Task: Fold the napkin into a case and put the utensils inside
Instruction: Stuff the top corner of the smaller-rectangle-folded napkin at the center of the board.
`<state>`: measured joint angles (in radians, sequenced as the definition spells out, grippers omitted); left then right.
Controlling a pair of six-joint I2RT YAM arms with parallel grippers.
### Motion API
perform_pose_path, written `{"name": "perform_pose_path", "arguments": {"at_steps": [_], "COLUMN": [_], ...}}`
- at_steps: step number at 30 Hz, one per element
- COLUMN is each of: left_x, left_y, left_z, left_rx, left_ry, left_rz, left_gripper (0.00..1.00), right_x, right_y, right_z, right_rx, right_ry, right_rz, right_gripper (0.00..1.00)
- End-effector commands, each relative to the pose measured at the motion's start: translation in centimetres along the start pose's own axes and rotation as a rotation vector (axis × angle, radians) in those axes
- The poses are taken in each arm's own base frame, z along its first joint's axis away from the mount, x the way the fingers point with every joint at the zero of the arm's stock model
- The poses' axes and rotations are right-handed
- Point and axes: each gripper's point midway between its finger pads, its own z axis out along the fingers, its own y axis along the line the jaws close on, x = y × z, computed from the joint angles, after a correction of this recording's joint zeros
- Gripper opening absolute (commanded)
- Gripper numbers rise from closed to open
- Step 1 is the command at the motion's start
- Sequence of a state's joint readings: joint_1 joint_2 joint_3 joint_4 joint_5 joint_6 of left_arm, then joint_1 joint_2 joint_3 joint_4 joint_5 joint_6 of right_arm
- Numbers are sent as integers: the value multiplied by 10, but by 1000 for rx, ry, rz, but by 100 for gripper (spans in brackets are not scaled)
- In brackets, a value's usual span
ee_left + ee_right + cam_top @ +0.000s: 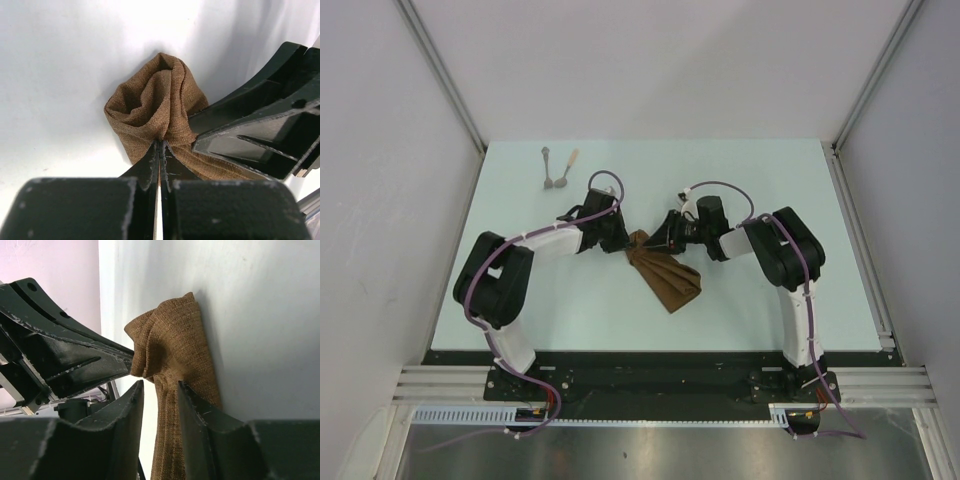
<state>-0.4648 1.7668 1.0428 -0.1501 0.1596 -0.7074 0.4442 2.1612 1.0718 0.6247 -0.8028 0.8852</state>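
Note:
The brown napkin [667,274] hangs bunched between the two arms, its top corner lifted and its lower part fanned out on the table. My left gripper [626,245] is shut on the gathered top of the napkin [155,105], the cloth pinched at its fingertips [160,143]. My right gripper [159,386] stands open around a hanging strip of the napkin [175,340]; the cloth lies against one finger, with a gap to the other. The two utensils [549,168] [568,167] lie side by side at the far left of the table.
The two grippers nearly touch above the table's middle; the right gripper's black fingers [250,135] show in the left wrist view. The pale table [770,190] is bounded by grey walls left and right and a metal rail at the near edge.

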Motion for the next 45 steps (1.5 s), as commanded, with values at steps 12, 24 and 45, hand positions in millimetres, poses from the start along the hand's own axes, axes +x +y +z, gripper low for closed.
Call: {"name": "perform_pose_path", "arguments": {"at_steps": [12,24,45], "left_x": [-22,-30,-14], "left_y": [-21,-33,-17], "left_z": [-20,-17,-18], "left_rx": [77,130,117], "left_ry": [-86,-115,-122], "left_rz": [4,-8,-170], "left_gripper": [0,0,0], "right_x": [-14,10,6], "right_y": [14,25,31], "right_z": [19,49,53], "right_rx": [-57,-129,31], "right_ry": [8,12,-55], "right_rz": [-29,42,-77], "right_gripper": [5,0,0]}}
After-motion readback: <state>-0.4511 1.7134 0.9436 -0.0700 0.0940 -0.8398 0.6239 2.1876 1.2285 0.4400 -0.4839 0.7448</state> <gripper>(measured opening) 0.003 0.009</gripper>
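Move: The napkin's top corner lies about 4 cm to the right hand's left and 2 cm ahead, roughly 1 cm below it. The left gripper's shut tips are some 6 cm to the right hand's left and level fore and aft, while the napkin's near end reaches about 16 cm back and 8 cm right. From the left hand, the top corner is about 2 cm ahead, 2 cm right and 1 cm below. The right hand shuts its part-open fingers and pushes about 6 cm left, dipping, into the napkin's top folds. ##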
